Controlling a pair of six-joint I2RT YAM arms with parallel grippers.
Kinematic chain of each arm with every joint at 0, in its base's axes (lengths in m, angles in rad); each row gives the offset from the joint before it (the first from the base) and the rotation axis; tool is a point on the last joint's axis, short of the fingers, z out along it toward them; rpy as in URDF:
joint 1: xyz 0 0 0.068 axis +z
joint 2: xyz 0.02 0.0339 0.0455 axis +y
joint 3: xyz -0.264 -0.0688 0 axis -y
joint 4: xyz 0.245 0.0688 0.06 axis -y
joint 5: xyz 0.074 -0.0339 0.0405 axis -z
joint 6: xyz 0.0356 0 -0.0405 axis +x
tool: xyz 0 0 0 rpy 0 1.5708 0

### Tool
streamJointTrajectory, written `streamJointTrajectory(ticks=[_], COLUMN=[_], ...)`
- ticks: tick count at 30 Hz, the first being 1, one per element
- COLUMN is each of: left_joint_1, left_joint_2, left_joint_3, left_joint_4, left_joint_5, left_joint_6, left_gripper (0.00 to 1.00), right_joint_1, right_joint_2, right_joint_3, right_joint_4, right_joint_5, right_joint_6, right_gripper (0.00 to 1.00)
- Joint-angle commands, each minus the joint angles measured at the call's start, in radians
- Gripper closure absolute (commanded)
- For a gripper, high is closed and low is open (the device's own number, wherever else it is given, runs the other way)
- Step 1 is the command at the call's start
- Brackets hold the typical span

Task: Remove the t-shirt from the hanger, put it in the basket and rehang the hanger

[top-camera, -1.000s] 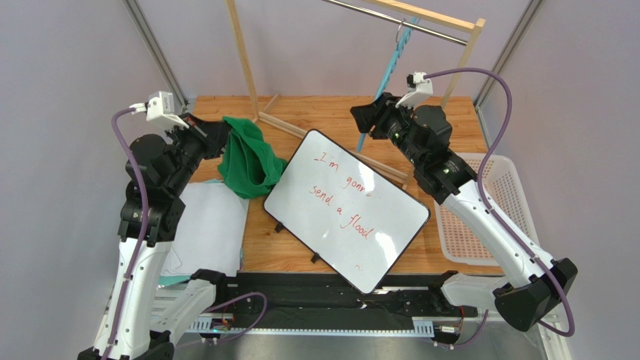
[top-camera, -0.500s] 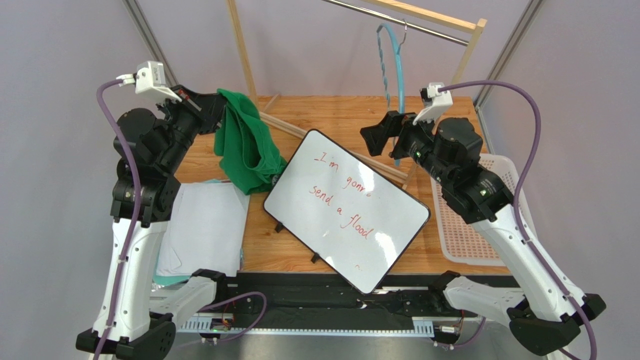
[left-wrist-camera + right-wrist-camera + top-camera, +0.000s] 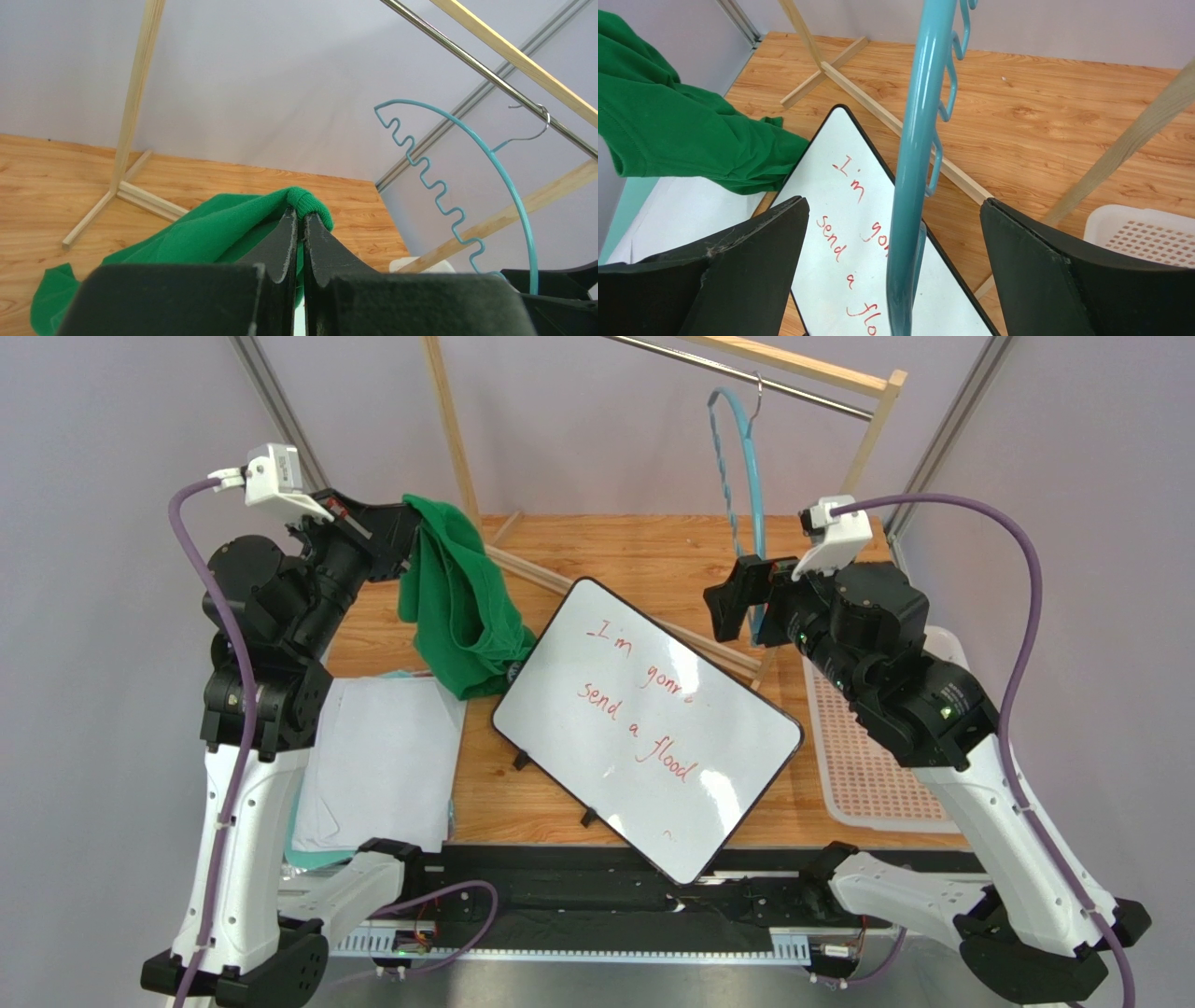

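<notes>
The dark green t-shirt [image 3: 456,609] hangs from my left gripper [image 3: 404,515], which is shut on its ribbed edge [image 3: 309,205] at the far left; its lower part drapes onto the table by the whiteboard. It also shows in the right wrist view [image 3: 675,133]. The light-blue hanger [image 3: 739,469] hangs bare by its hook from the rack's metal rail, apart from the shirt. In the right wrist view the hanger [image 3: 917,147] runs between the wide-open jaws of my right gripper [image 3: 892,238], touching neither. My right gripper [image 3: 741,595] sits at the hanger's lower end.
A whiteboard [image 3: 645,728] with red writing lies tilted mid-table. The wooden rack [image 3: 456,434] with a metal rail [image 3: 730,371] stands at the back. A white basket [image 3: 877,756] sits at the right; white and teal sheets [image 3: 372,763] lie at the left.
My left gripper lifted the t-shirt up. My right arm drew back to the right. The hanger swung back to hang under the rail.
</notes>
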State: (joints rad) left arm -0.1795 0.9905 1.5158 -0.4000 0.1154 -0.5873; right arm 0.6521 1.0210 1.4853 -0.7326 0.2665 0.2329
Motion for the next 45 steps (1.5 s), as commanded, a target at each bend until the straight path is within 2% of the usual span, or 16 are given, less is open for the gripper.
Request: streamJointTrajectory(ticks=[1, 8, 11, 14, 16, 17, 18, 22, 26, 27, 30, 38, 43, 45], left_joint_1=[0.003, 0.003, 0.003, 0.003, 0.003, 0.003, 0.003, 0.003, 0.003, 0.003, 0.003, 0.003, 0.003, 0.003], left_joint_2=[-0.019, 0.005, 0.017, 0.023, 0.023, 0.023, 0.023, 0.023, 0.025, 0.027, 0.033, 0.034, 0.02, 0.016], left_joint_3=[0.014, 0.058, 0.087, 0.109, 0.113, 0.116, 0.119, 0.135, 0.175, 0.184, 0.219, 0.28, 0.288, 0.288], left_joint_4=[0.066, 0.085, 0.086, 0.089, 0.092, 0.093, 0.093, 0.084, 0.061, 0.058, 0.044, 0.035, 0.065, 0.085], left_joint_5=[0.029, 0.098, 0.115, 0.127, 0.127, 0.128, 0.132, 0.135, 0.13, 0.13, 0.139, 0.21, 0.26, 0.268], left_joint_6=[-0.016, -0.011, -0.016, -0.019, -0.02, -0.025, -0.025, -0.028, -0.017, -0.017, -0.014, -0.066, -0.163, -0.209], left_gripper=[1.0, 1.0, 1.0, 1.0, 1.0, 1.0, 1.0, 1.0, 1.0, 1.0, 1.0, 1.0, 1.0, 1.0], right_joint_1=[0.001, 0.001, 0.003, 0.011, 0.05, 0.075, 0.16, 0.349, 0.418, 0.42, 0.426, 0.438, 0.454, 0.472], right_joint_2=[-0.007, -0.044, -0.084, -0.049, 0.011, 0.095, 0.134, 0.273, 0.315, 0.333, 0.393, 0.556, 0.631, 0.654], right_joint_3=[0.056, 0.092, 0.136, 0.238, 0.329, 0.433, 0.478, 0.541, 0.374, 0.286, 0.161, 0.02, -0.034, -0.04], right_joint_4=[0.075, -0.001, 0.012, -0.001, -0.068, -0.102, -0.149, -0.111, 0.129, 0.247, 0.459, 0.921, 1.093, 1.159], right_joint_5=[-0.065, 0.007, -0.077, -0.214, -0.253, -0.253, -0.228, -0.162, -0.2, -0.228, -0.3, -0.23, -0.199, -0.124], right_joint_6=[-0.008, -0.079, -0.144, -0.205, -0.214, -0.228, -0.256, -0.3, -0.336, -0.343, -0.375, -0.398, -0.425, -0.441], right_gripper=[0.0, 0.0, 0.0, 0.0, 0.0, 0.01, 0.01, 0.0, 0.0, 0.0, 0.0, 0.0, 0.0, 0.0])
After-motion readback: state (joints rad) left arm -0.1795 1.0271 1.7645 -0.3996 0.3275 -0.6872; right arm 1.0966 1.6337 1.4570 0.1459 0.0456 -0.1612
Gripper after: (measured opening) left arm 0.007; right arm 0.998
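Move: The t-shirt hangs from the shut left fingers, its middle about 6 cm to that hand's right, level fore and aft, some 17 cm below. From the right hand it lies roughly 31 cm left, 1 cm ahead and 8 cm lower. The empty hanger's lower end stands between the open right fingers, its middle about 8 cm ahead, 2 cm right and 12 cm up; the whiteboard's middle is about 7 cm left, level fore and aft, and 38 cm below. The open right hand rises back, then swings some 30 cm left-down to the shirt the left raises. ##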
